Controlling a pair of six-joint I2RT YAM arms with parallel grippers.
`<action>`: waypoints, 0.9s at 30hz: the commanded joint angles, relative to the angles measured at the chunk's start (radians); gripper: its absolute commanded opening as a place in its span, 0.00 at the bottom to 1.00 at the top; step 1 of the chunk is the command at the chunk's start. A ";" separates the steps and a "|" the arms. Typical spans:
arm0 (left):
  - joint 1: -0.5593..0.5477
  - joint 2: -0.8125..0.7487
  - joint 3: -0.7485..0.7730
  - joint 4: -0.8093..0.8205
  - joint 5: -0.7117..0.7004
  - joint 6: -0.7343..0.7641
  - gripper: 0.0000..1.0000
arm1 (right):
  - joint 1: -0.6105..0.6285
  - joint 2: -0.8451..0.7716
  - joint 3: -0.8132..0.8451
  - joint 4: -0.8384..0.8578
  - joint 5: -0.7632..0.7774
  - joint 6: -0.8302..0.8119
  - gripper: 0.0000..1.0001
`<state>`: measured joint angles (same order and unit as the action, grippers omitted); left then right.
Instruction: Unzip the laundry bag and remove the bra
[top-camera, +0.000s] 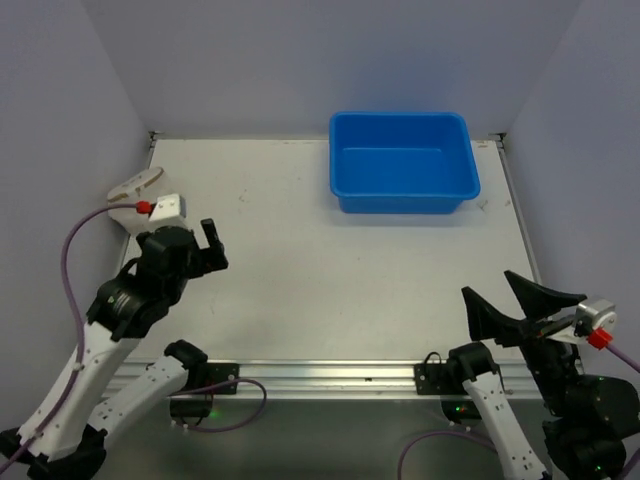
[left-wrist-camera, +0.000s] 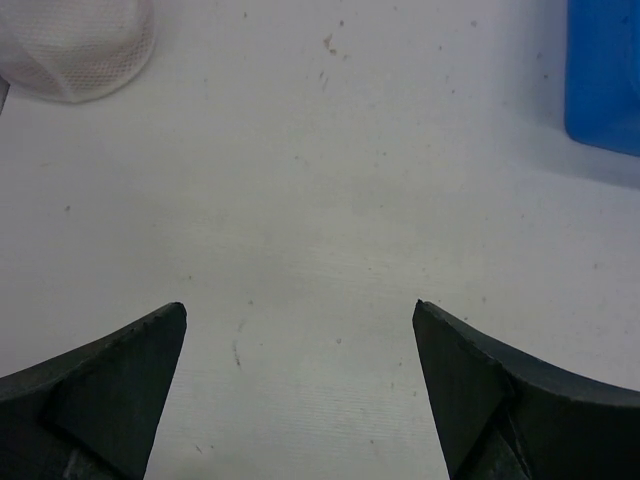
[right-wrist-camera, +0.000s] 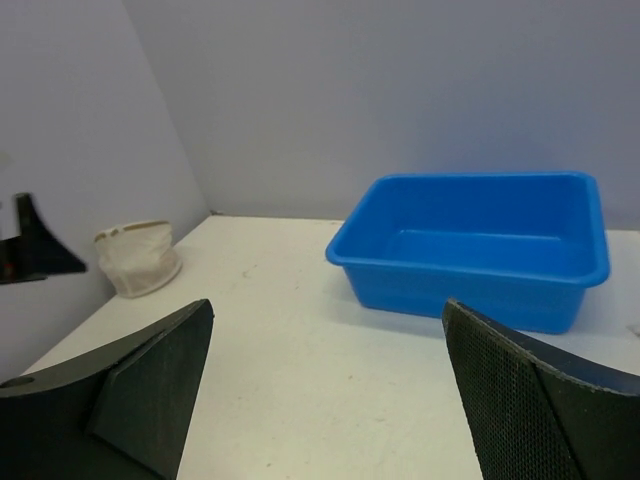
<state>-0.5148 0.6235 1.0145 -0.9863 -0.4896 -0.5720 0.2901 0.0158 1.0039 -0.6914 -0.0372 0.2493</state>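
Note:
The laundry bag (top-camera: 135, 186) is a small white mesh pouch with a tan rim. It sits at the table's far left edge, partly hidden behind my left wrist. It also shows in the left wrist view (left-wrist-camera: 75, 45) at the top left, and in the right wrist view (right-wrist-camera: 138, 258) by the left wall. No bra is visible. My left gripper (top-camera: 212, 250) is open and empty over bare table, to the right of and nearer than the bag (left-wrist-camera: 300, 310). My right gripper (top-camera: 487, 282) is open and empty, raised at the near right (right-wrist-camera: 328, 305).
A big blue plastic tub (top-camera: 403, 160) stands empty at the back right of the table; it also shows in the right wrist view (right-wrist-camera: 480, 245) and the left wrist view (left-wrist-camera: 605, 70). Pale walls close in the table on three sides.

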 joint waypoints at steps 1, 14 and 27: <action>0.002 0.178 0.021 0.135 0.000 0.050 1.00 | 0.004 0.062 -0.025 -0.016 -0.137 0.056 0.99; 0.395 1.048 0.628 0.245 -0.171 0.286 1.00 | 0.006 0.039 -0.157 0.076 -0.285 0.120 0.99; 0.616 1.559 1.059 0.181 -0.109 0.348 0.97 | 0.006 0.113 -0.212 0.067 -0.383 0.065 0.99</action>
<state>0.0818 2.1494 1.9984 -0.7773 -0.6243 -0.2497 0.2901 0.0875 0.8059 -0.6346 -0.3691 0.3370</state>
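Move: The laundry bag stands at the table's left edge, some 25 cm ahead of the left hand, about 23 cm to its left, its middle roughly 17 cm below. The blue bin is far to the other side, about 30 cm ahead, 46 cm to the right and 19 cm below the left hand. From the right hand the bag lies about 37 cm ahead, 75 cm left and 31 cm down. Towards the laundry bag the open left hand sweeps fast, some 30 cm forward: dipping at first, then swinging about 17 cm left and sinking again to come in beside the lid's far right side. Its wrist turns counter-clockwise and tips down, left side rising. The right hand, still open, drifts left and down about 7 cm each, turning counter-clockwise. ##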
